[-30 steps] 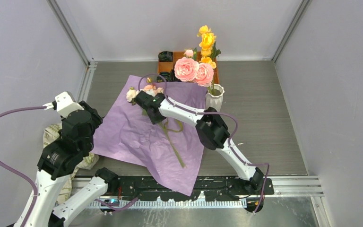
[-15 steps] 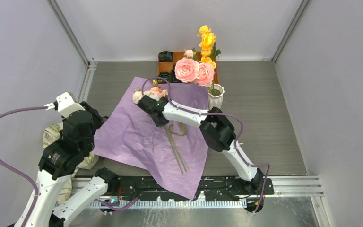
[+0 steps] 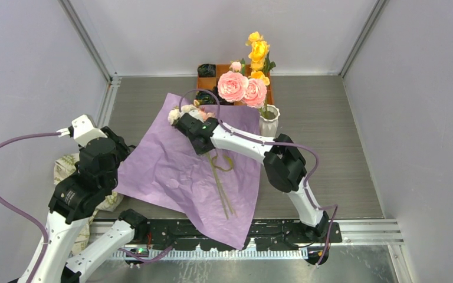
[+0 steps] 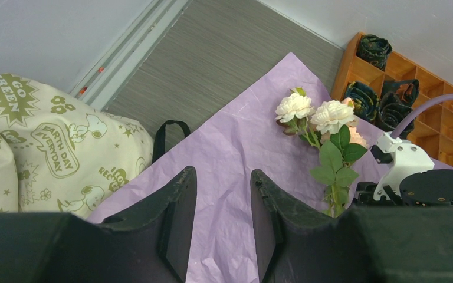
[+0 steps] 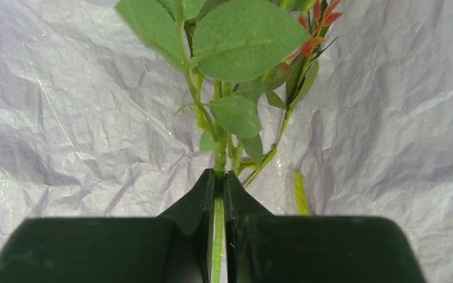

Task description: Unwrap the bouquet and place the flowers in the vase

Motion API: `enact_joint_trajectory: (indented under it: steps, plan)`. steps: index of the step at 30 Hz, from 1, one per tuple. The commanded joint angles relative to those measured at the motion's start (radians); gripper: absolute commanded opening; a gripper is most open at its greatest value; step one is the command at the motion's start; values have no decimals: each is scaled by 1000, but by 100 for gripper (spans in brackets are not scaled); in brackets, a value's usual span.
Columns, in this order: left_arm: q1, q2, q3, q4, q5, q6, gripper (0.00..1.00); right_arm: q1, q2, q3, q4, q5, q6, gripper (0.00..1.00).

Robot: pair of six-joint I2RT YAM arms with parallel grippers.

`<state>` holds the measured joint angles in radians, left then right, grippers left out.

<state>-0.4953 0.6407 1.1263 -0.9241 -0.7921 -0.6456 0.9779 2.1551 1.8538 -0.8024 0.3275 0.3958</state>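
The bouquet's purple paper (image 3: pixel 165 171) lies spread flat on the table. Across it lie flowers with cream heads (image 3: pixel 174 115) (image 4: pixel 295 107) and long green stems (image 3: pixel 221 188). My right gripper (image 3: pixel 202 146) (image 5: pixel 219 174) is shut on one green stem (image 5: pixel 218 236) just below the leaves, low over the paper. The white ribbed vase (image 3: pixel 268 122) stands at the paper's back right corner and holds pink roses (image 3: pixel 233 86) and yellow ones (image 3: pixel 258 50). My left gripper (image 4: pixel 223 172) hangs open and empty above the paper's left edge.
An orange compartment tray (image 3: pixel 206 82) (image 4: pixel 430 82) with dark fabric coils sits against the back wall behind the paper. A beige printed cloth bag (image 3: pixel 65 165) (image 4: pixel 35 147) lies at the left beside the paper. Grey walls close in on both sides.
My right gripper has shut on the stem and shifted slightly towards the back right, and the flowers moved with it. Its elbow swung right. The left arm has not moved.
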Motion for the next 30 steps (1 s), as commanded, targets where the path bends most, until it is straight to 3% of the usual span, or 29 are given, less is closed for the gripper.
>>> enact_joint_trajectory:
  steps: [1,8,23,30]
  plan:
    - [3,-8,0,51,-6,1,40,-1,-79,-11,44,-4,5,12]
    - [3,-6,-8,54,-12,1,41,31,-211,-59,105,-24,-40,1]
    - [3,-2,1,53,-6,-14,40,299,-758,-84,130,242,-231,1]
    - [3,11,9,56,25,-24,39,419,-1072,-174,265,380,-352,1]
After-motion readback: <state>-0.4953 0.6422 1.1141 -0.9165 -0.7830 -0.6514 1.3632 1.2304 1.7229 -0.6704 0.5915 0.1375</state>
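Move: Across the table to the right hand's right, some 23 cm off and about 4 cm ahead, stands the vase, its middle roughly 4 cm higher than the hand, which already grips the white-flower stem. The peach blossoms lie on the paper about 10 cm ahead, 1 cm right and 4 cm below; the orange tray is some 21 cm ahead and 11 cm right, also slightly lower. From the left hand the vase is about 14 cm ahead, 47 cm right and 19 cm below. Lifting fast after a brief start, the right hand carries the white-flower stem about 37 cm up off the purple paper, drawing back some 15 cm and swinging right at the end. The wrist turns by about 50 degrees, bringing the steep fingers nearly level, aimed forward and left; they keep their pinch on the stem. ##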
